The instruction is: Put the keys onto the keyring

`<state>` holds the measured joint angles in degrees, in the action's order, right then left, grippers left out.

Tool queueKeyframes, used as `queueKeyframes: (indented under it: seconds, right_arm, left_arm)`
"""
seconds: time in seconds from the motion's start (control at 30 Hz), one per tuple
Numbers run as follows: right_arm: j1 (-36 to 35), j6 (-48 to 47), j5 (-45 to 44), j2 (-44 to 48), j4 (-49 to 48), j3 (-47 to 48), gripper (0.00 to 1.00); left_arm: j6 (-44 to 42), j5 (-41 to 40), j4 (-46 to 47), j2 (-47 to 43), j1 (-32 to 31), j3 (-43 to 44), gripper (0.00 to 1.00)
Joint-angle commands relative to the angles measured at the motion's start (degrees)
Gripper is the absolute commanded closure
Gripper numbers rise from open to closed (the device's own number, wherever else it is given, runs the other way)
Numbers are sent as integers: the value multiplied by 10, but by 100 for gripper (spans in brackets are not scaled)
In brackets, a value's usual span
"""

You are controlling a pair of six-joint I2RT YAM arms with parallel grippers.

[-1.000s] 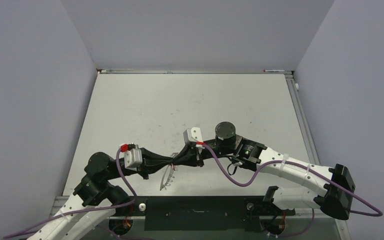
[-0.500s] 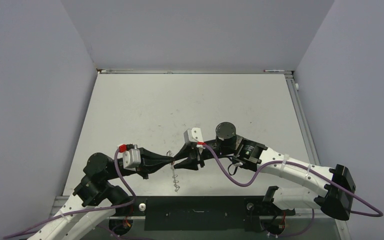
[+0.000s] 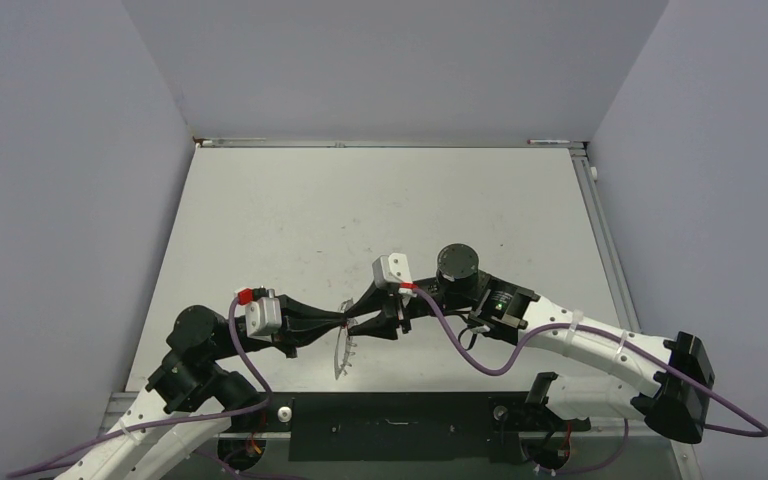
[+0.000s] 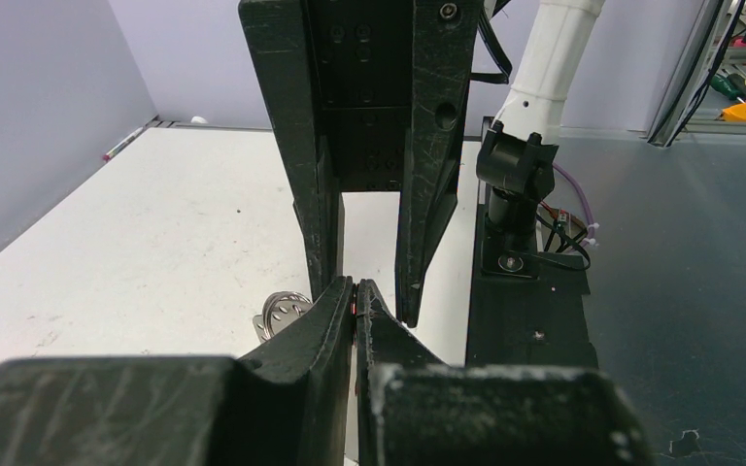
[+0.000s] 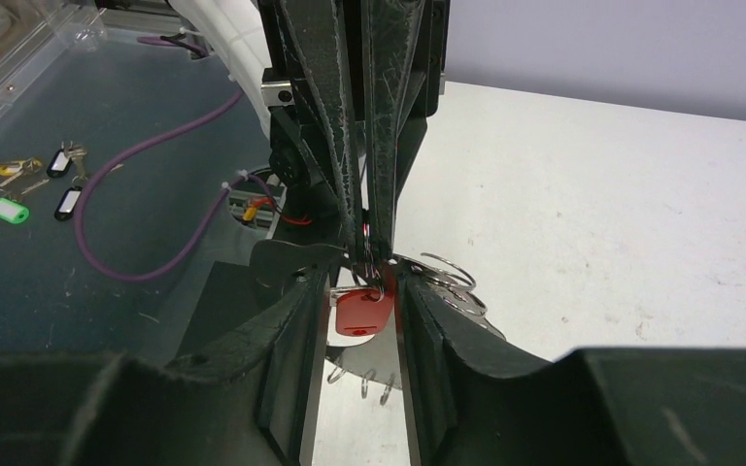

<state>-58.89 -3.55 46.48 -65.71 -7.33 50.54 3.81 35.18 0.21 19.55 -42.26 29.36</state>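
Observation:
In the top view my left gripper (image 3: 344, 322) and right gripper (image 3: 360, 323) meet tip to tip above the table's near edge. The left gripper (image 4: 355, 289) is shut on the keyring (image 3: 341, 352), a silvery hoop that hangs tilted below the tips. A key with a red head (image 5: 362, 309) dangles from the ring's wire just under the left fingertips (image 5: 367, 248). My right gripper (image 5: 361, 291) is open, with one finger on each side of the red head. Small silvery loops (image 5: 364, 381) line the ring's lower rim. Part of the keyring (image 4: 282, 313) shows left of the left fingers.
Several spare keys with coloured tags (image 5: 19, 184) lie on the dark bench off the table, next to a purple cable (image 5: 155, 204). The black base plate (image 3: 390, 425) runs along the near edge. The right arm's base (image 4: 515, 184) stands at the near edge, to the right of the grippers.
My right gripper has opened from shut. The keyring has swung beneath the left gripper's tips. The right arm has shifted slightly to the right.

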Motion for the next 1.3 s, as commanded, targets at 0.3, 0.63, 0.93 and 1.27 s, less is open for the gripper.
queueKeyframes:
  seconds: [0.3, 0.63, 0.93, 1.27]
  right_arm:
    - [2, 5, 8, 9, -51, 4, 78]
    - [2, 1, 5, 2, -48, 7, 93]
    - [3, -30, 18, -2, -3, 29, 95]
    - [1, -154, -60, -34, 286, 153, 95]
  left_arm:
    - [1, -4, 41, -5, 3, 8, 100]
    - [2, -4, 41, -3, 3, 7, 100]
    - [1, -7, 41, 1, 3, 6, 100]
    - [-6, -12, 33, -8, 3, 7, 65]
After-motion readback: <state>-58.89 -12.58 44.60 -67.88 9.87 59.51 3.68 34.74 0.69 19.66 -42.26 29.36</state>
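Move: The small ring that the left fingertips hold, with the keyring's metal plate and the red tag on it, lies level with the left hand point, within a centimetre. From the right hand it also sits about level, some 1 cm to the left, between its half-open fingers. From that right hand the red tag hangs roughly 2 cm below and 1 cm to the left, and the metal plate's middle about 5 cm below, 2 cm back and 1 cm left. The right fingers shut from either side onto the small ring at the left fingertips, that hand creeping up only about half a centimetre. Once they pinch it, the left hand, otherwise staying put, spreads its fingers and lets go, while the right begins easing forward nearly 1 cm, its fingers tipping downwards some 5 to 10 degrees. ##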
